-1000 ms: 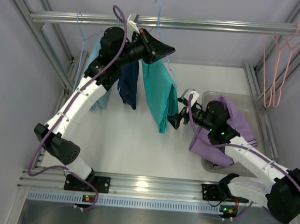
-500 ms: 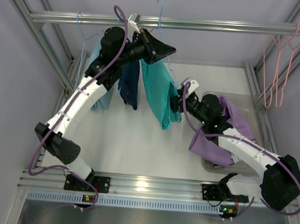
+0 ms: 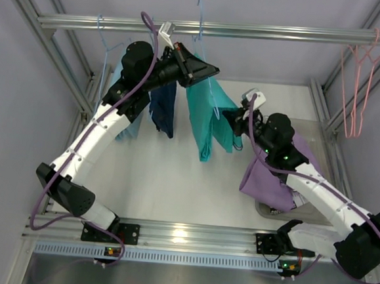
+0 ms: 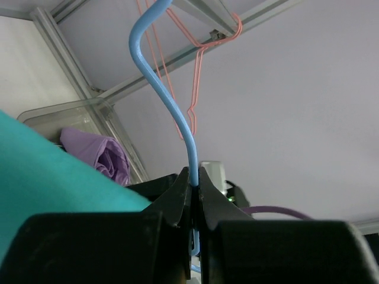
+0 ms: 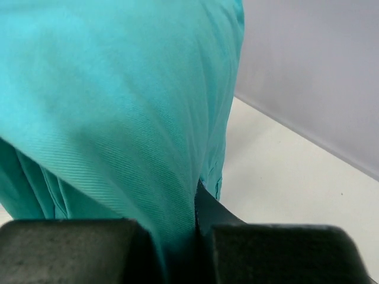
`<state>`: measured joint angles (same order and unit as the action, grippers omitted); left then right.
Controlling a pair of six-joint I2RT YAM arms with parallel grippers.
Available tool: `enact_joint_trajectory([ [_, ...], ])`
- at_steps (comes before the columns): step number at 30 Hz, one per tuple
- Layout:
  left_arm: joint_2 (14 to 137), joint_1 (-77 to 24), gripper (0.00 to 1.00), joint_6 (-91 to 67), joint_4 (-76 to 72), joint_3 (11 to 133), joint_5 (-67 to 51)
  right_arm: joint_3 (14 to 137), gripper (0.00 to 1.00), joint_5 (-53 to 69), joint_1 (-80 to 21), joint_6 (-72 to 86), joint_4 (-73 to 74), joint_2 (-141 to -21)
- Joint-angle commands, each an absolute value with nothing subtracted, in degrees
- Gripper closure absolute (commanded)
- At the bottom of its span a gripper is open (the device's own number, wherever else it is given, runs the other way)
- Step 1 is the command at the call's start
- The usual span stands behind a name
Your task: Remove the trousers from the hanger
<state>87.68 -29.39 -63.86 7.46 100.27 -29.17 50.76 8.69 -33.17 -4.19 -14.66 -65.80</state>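
Teal trousers (image 3: 208, 117) hang from a light-blue wire hanger (image 3: 201, 18) whose hook sits on the top rail. My left gripper (image 3: 211, 70) is up by the rail, shut on that hanger's wire (image 4: 172, 100) just above the cloth. In the left wrist view its jaws (image 4: 194, 174) pinch the blue wire. My right gripper (image 3: 235, 121) is at the trousers' right edge, shut on a fold of the teal fabric (image 5: 118, 89). The right gripper (image 5: 195, 198) has cloth running down between its jaws. The hanger's lower bar is hidden by the trousers.
Navy trousers (image 3: 161, 107) and a pale blue garment (image 3: 127, 120) hang left of the teal pair. Empty pink hangers (image 3: 356, 83) hang at the rail's right end. A clear bin (image 3: 263, 210) holding purple cloth (image 3: 272, 181) sits under my right arm.
My right gripper moved up and right to the trousers' edge and shut on the fabric, drawing the cloth rightward. The left gripper stayed shut on the hanger and shifted slightly.
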Motion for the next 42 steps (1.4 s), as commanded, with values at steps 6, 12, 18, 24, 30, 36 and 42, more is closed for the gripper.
enact_joint_trajectory([
  [6, 80.25, -29.0, 1.0, -49.75, 2.02, 93.17, -26.72, 61.87, 1.0, 7.21, -32.17, -0.35, -9.67, -54.85],
  [12, 79.28, -29.0, 1.0, -48.78, 4.74, 87.72, -26.37, 68.99, 1.0, 5.45, -32.17, 3.34, -3.71, -51.07],
  [18, 77.43, -29.0, 1.0, -49.39, 5.89, 79.91, -26.28, 76.28, 1.0, 2.99, -32.17, 3.96, 2.0, -47.9],
  [24, 76.55, -29.09, 1.0, -49.4, 5.54, 76.12, -26.19, 82.7, 1.0, -0.87, -32.17, 2.11, 5.97, -46.06],
  [30, 76.29, -29.53, 1.0, -48.17, 6.68, 74.45, -26.19, 89.55, 1.0, -6.41, -32.17, -2.98, 7.29, -45.26],
  [36, 75.76, -30.32, 1.0, -46.85, 7.03, 73.57, -26.02, 93.43, 1.0, -14.93, -32.17, -9.91, 15.18, -41.59],
  [42, 75.23, -30.5, 1.0, -44.39, 7.12, 74.18, -26.28, 89.92, 1.0, -21.44, -29.27, -15.98, 22.67, -34.03],
])
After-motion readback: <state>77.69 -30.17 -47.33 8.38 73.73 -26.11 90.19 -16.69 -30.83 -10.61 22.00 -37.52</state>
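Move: The right hand grips the teal trousers, still on the blue hanger. From it the grey box lies about 25 cm right, roughly level ahead and 27 below, with the purple trousers in it some 20 right, level ahead, 26 below; the empty pink hangers are 30 right, 6 farther out, 10 higher. The left hand holds the hanger; the teal trousers' middle is about 18 cm straight below it, only 1 to the right. Keeping its pinch on the teal trousers, the right hand draws them up off the blue hanger, rising nearly 30 cm while going right and back, then at the end swinging mostly right and back, the fingers tipping upward and turning some 30 degrees clockwise. The left hand, still shut on the hanger, sinks about 15 cm, rolling slightly. ##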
